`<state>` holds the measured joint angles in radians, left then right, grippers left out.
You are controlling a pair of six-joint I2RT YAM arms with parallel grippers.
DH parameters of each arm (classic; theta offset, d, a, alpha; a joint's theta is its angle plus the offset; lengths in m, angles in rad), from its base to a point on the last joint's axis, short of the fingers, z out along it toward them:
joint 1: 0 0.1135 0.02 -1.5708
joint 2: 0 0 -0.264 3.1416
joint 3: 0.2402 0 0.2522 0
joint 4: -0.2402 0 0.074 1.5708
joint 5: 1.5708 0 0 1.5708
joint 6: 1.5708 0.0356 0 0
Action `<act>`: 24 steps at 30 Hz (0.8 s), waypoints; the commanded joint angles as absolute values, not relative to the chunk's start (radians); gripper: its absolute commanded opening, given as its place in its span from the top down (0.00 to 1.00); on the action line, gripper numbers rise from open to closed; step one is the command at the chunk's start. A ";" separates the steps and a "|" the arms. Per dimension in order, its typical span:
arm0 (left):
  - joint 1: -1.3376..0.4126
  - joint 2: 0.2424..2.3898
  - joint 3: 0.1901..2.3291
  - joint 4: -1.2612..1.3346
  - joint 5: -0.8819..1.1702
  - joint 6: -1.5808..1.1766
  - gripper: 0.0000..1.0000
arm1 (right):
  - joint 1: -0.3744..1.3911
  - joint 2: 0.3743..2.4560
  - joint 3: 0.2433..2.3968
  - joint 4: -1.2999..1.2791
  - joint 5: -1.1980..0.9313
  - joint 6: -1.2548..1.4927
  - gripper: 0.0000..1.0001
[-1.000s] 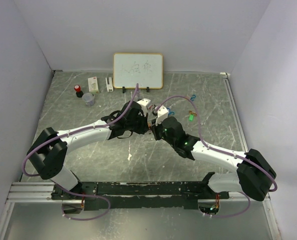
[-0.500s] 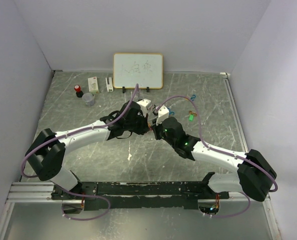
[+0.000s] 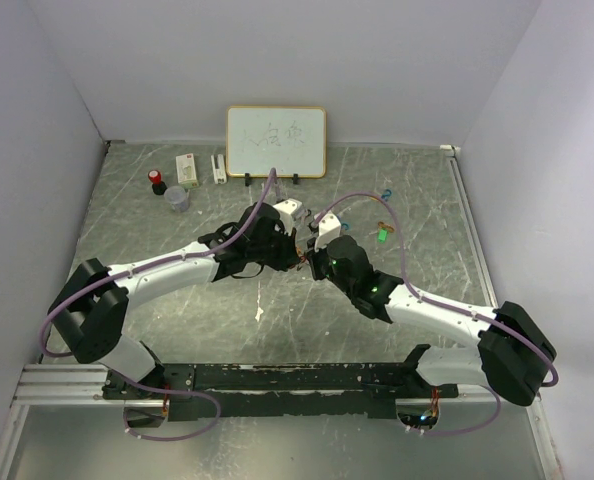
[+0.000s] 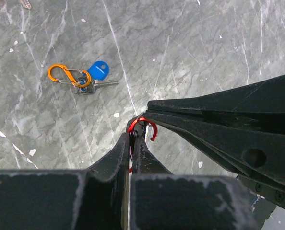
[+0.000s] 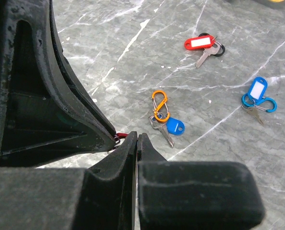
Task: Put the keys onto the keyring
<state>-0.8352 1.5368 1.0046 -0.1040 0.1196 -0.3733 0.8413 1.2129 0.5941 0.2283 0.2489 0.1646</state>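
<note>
My left gripper point(image 4: 134, 135) is shut on a red carabiner-shaped keyring point(image 4: 153, 128), whose open hook sticks out past the tips. My right gripper point(image 5: 136, 139) is shut, its tips pressed against that red keyring point(image 5: 121, 135); what, if anything, it pinches is hidden. The two grippers meet above the table's middle point(image 3: 303, 254). On the table lie keys: a blue tag point(image 4: 98, 70) with a metal key on an orange clip point(image 4: 62, 74), a red-tagged key point(image 5: 199, 43), and a blue tag point(image 5: 257, 89) on a blue clip.
A whiteboard point(image 3: 276, 141) stands at the back. Left of it are a white box point(image 3: 187, 166), a red-capped bottle point(image 3: 157, 181) and a small cup point(image 3: 177, 198). A green tag point(image 3: 383, 236) and a blue clip point(image 3: 385, 194) lie at the right.
Both grippers have stayed shut and pressed tip to tip. The arms have shifted only slightly, the joined tips drifting a little to the right.
</note>
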 commanded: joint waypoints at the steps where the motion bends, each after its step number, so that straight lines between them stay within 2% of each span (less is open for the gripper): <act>1: -0.843 1.504 0.996 -0.072 0.154 -0.362 0.93 | 0.842 1.199 0.580 0.244 0.278 0.150 1.00; 10: -0.843 1.504 0.997 -0.074 0.157 -0.362 0.93 | 0.843 1.194 0.575 0.251 0.282 0.150 1.00; 11: -0.843 1.505 1.000 -0.077 0.157 -0.362 0.89 | 0.842 1.193 0.575 0.252 0.282 0.150 1.00; 15: -0.842 1.492 0.996 -0.076 0.138 -0.371 0.40 | 0.842 1.194 0.575 0.252 0.287 0.150 1.00; 17: -0.844 1.476 0.990 -0.074 0.114 -0.380 0.27 | 0.844 1.195 0.575 0.250 0.289 0.151 1.00; 20: -0.842 1.449 0.978 -0.072 0.069 -0.393 0.20 | 0.843 1.196 0.575 0.251 0.290 0.152 1.00; 24: -0.839 1.416 0.961 -0.066 0.026 -0.407 0.18 | 0.843 1.195 0.575 0.252 0.293 0.150 1.00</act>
<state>-0.8352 1.4654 0.9806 -0.0940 0.0872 -0.3882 0.8417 1.2121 0.5861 0.2276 0.2726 0.1596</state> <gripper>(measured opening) 0.810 0.006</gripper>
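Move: The red carabiner with its dark key tag sits between the fingertips of both grippers, about 1 cm ahead and 1 cm to the right of the left hand, and 1 cm back and 1 cm to the left of the right hand. From the left hand, roughly 12 cm lower on the table, the orange carabiner lies about 8 cm straight ahead, the red tag some 17 cm ahead and 1 cm left, and the blue carabiner 14 cm ahead and 10 cm right. The red carabiner and dark tag are let go by the left fingers, which stay put while they spring from nearly shut to almost wide open; the left hand then rises about 2 cm, straight up off them with hardly any turn. The right fingers stay shut and keep their pinch on the carabiner, that hand all but still. ##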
